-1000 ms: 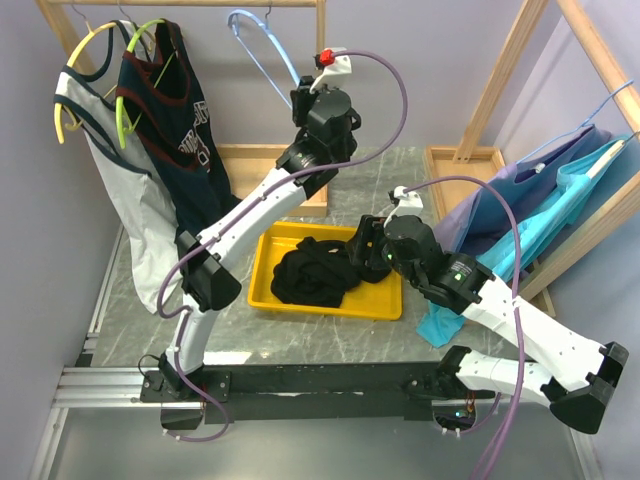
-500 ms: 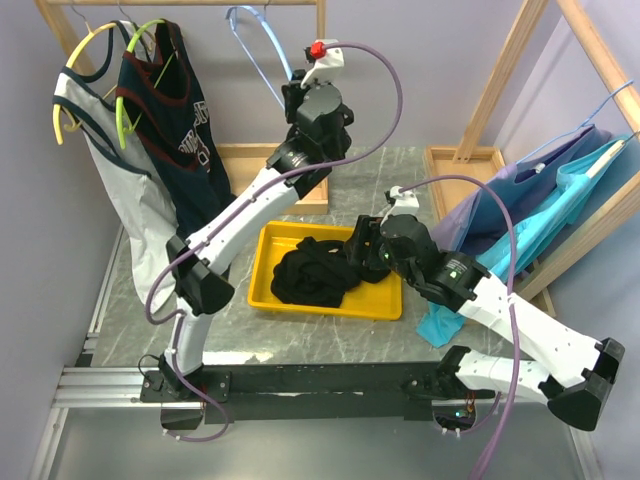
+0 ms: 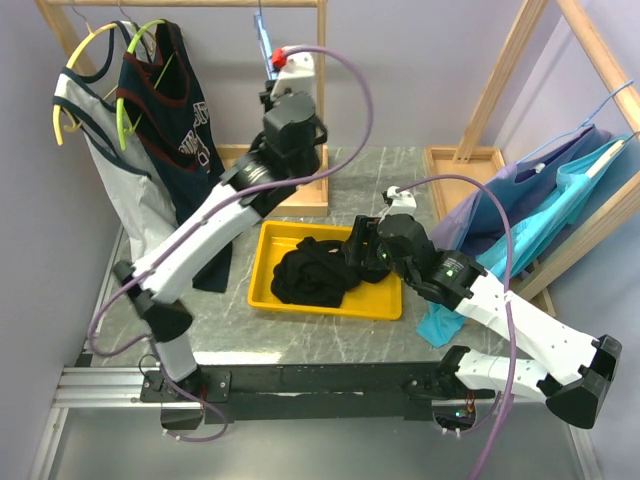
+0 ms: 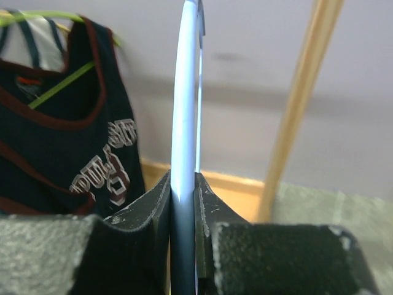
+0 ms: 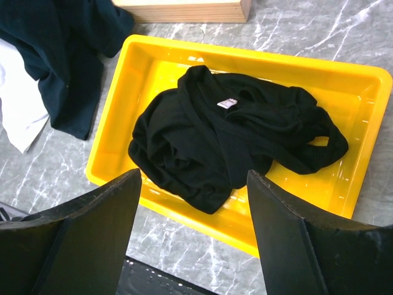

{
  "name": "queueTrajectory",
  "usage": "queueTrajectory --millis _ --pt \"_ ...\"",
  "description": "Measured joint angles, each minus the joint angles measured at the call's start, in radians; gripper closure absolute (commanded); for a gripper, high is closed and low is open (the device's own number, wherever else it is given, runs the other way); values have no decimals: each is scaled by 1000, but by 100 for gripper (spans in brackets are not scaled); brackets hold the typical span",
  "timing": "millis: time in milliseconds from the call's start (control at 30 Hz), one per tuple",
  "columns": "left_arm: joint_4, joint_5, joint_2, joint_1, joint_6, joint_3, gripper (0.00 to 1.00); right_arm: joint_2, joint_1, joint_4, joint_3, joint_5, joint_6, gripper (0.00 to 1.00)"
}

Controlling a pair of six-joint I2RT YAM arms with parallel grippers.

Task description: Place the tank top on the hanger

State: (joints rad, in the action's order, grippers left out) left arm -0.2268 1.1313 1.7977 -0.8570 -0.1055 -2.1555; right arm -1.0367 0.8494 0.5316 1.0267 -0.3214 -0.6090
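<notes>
The black tank top (image 3: 312, 272) lies crumpled in a yellow tray (image 3: 262, 290); the right wrist view shows the tank top (image 5: 227, 141) with a small white label. My right gripper (image 5: 193, 178) hovers open above the tray's near rim (image 5: 184, 212), and in the top view this gripper (image 3: 358, 250) sits at the tray's right end. Up at the back rail, my left gripper (image 3: 270, 70) is shut on the light-blue hanger (image 3: 263, 40). Seen edge-on, the hanger (image 4: 185, 92) runs straight up from between the left gripper's (image 4: 183, 184) pads.
A navy top with red trim (image 3: 165, 110) and a white-grey top (image 3: 120, 190) hang on yellow-green hangers (image 3: 130, 60) at back left. A wooden post (image 4: 301, 110) stands right of the hanger. Blue garments (image 3: 560, 190) hang on the right rack.
The left arm has swung left along the rail, closing onto the blue hanger, which now shows edge-on. The right arm has barely moved.
</notes>
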Motion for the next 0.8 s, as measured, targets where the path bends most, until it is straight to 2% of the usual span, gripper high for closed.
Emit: queueTrajectory --millis 300,400,500,633,800 --pt "-165 -250 -372 -4 285 348 99 -4 2 7 -3 -31 0 23" --pt "-189 -362 -521 -4 334 498 99 -3 2 6 -33 -43 0 33" --pt "-231 -489 -669 -4 359 637 99 -3 2 5 -100 -45 -6 43" --pt "-312 -687 -868 -4 362 781 99 -3 2 4 -208 -35 -31 43" --pt "-393 -929 -1045 -5 354 874 99 -29 1 3 -278 -55 -74 44"
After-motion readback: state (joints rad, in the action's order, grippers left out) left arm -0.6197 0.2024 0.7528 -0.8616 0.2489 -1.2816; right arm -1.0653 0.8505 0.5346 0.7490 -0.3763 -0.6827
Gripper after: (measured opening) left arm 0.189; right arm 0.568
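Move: The black tank top lies bunched in the yellow tray, roughly 47 cm below the left hand, which already holds the blue hanger by one end. The tank top is about 12 cm back and 8 cm to the right of it; the tray's middle lies almost the same way. The rack's wooden base is some 11 cm ahead, 2 cm left. From the right hand, empty and open, the tank top is roughly 5 cm ahead, 9 cm left and 22 cm below. The blue hanger, still pinched by its end, is drawn back away from the rack some 22 cm, increasingly downward, while the left wrist swings about 50 degrees clockwise so the hanger sweeps round over the tray. Slightly later the right hand sinks about 12 cm towards the tray's right part, easing right, tilting further down and partly narrowing its fingers without gripping anything. ##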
